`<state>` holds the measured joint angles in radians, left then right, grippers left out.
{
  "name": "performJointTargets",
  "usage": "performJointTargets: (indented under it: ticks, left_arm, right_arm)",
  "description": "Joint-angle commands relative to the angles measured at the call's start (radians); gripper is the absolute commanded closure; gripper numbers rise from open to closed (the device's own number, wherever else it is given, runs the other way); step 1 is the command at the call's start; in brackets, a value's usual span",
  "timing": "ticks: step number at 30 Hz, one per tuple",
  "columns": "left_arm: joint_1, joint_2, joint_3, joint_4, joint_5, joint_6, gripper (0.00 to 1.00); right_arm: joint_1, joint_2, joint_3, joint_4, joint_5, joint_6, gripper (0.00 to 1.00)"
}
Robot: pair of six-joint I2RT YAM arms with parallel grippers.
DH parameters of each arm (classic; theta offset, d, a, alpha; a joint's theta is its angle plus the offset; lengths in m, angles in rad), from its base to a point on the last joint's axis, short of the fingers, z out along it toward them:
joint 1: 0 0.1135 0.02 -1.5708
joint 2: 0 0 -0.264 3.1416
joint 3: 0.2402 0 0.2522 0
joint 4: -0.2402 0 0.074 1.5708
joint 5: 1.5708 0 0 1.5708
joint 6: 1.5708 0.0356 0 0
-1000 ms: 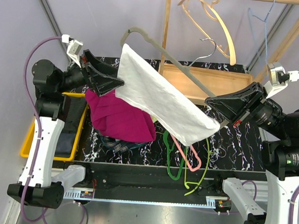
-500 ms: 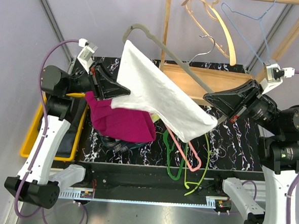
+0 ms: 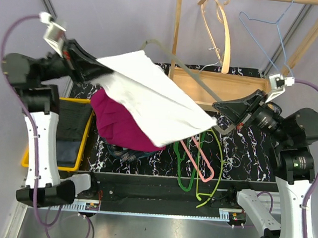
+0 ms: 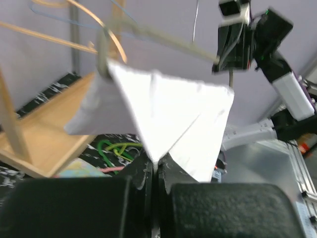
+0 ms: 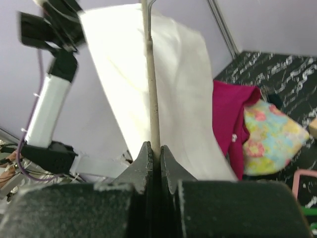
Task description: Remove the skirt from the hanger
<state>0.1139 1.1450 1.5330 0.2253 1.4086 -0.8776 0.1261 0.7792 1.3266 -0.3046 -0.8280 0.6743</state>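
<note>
A white garment (image 3: 149,105) hangs on a grey hanger (image 3: 188,77) held up in the air between both arms. My left gripper (image 3: 100,72) is shut on the garment's upper left corner (image 4: 168,114), the cloth pinched between its fingertips (image 4: 156,168). My right gripper (image 3: 216,107) is shut on the grey hanger's rod (image 5: 151,74), with the white cloth (image 5: 183,89) draped behind it. The plaid skirt (image 3: 125,153) lies on the table, mostly hidden under a magenta garment (image 3: 115,127). The dark green hanger (image 3: 185,177) lies bare on the table.
A pink hanger (image 3: 202,165) and a lime hanger (image 3: 215,176) lie beside the green one. A floral garment (image 5: 267,139) lies by the magenta one. A wooden rack (image 3: 226,82) with hanging hangers (image 3: 218,31) stands behind. A yellow bin (image 3: 54,161) sits at the left.
My left gripper has risen and swung up-left, pulling the white garment's corner with it and stretching the cloth out. My right gripper has kept its hold on the hanger.
</note>
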Motion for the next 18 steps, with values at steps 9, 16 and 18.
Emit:
performJointTargets:
  ticks: [9,16,18]
  left_arm:
    - [0.21,0.061,0.464,0.265,-0.049,-0.119,1.0]
    - [0.237,0.116,0.642,0.152,-0.178,-0.07,1.0]
    - [0.25,0.14,0.699,0.212,-0.21,-0.166,1.0]
  right_arm:
    - [0.007,-0.058,-0.139,-0.214,0.141,-0.188,1.0]
    - [0.018,-0.043,-0.198,-0.333,0.251,-0.284,1.0]
    - [0.017,-0.025,-0.204,-0.375,0.326,-0.301,1.0]
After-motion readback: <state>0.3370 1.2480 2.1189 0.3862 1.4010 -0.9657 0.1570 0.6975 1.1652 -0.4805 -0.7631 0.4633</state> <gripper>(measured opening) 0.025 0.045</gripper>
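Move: The white skirt is pinched in the left fingers, with its middle roughly 12 cm to their right, 8 cm back and 6 cm below. The grey hanger it is coming off has its middle about 20 cm right of the left hand, level with it. From the right hand, which grips the hanger's end, the skirt's middle lies 20 cm left and 1 cm ahead. The magenta skirt lies some 45 cm below the left hand, 10 cm ahead and straight across. The white skirt is drawn up along the grey hanger and away from the right hand: the left hand, still pinching its corner, rises about 13 cm, first edging left and then pulling back some 6 cm, while rolling about 30 degrees around its fingers. Against this the right hand keeps its hold on the hanger's end and sinks about 8 cm. ##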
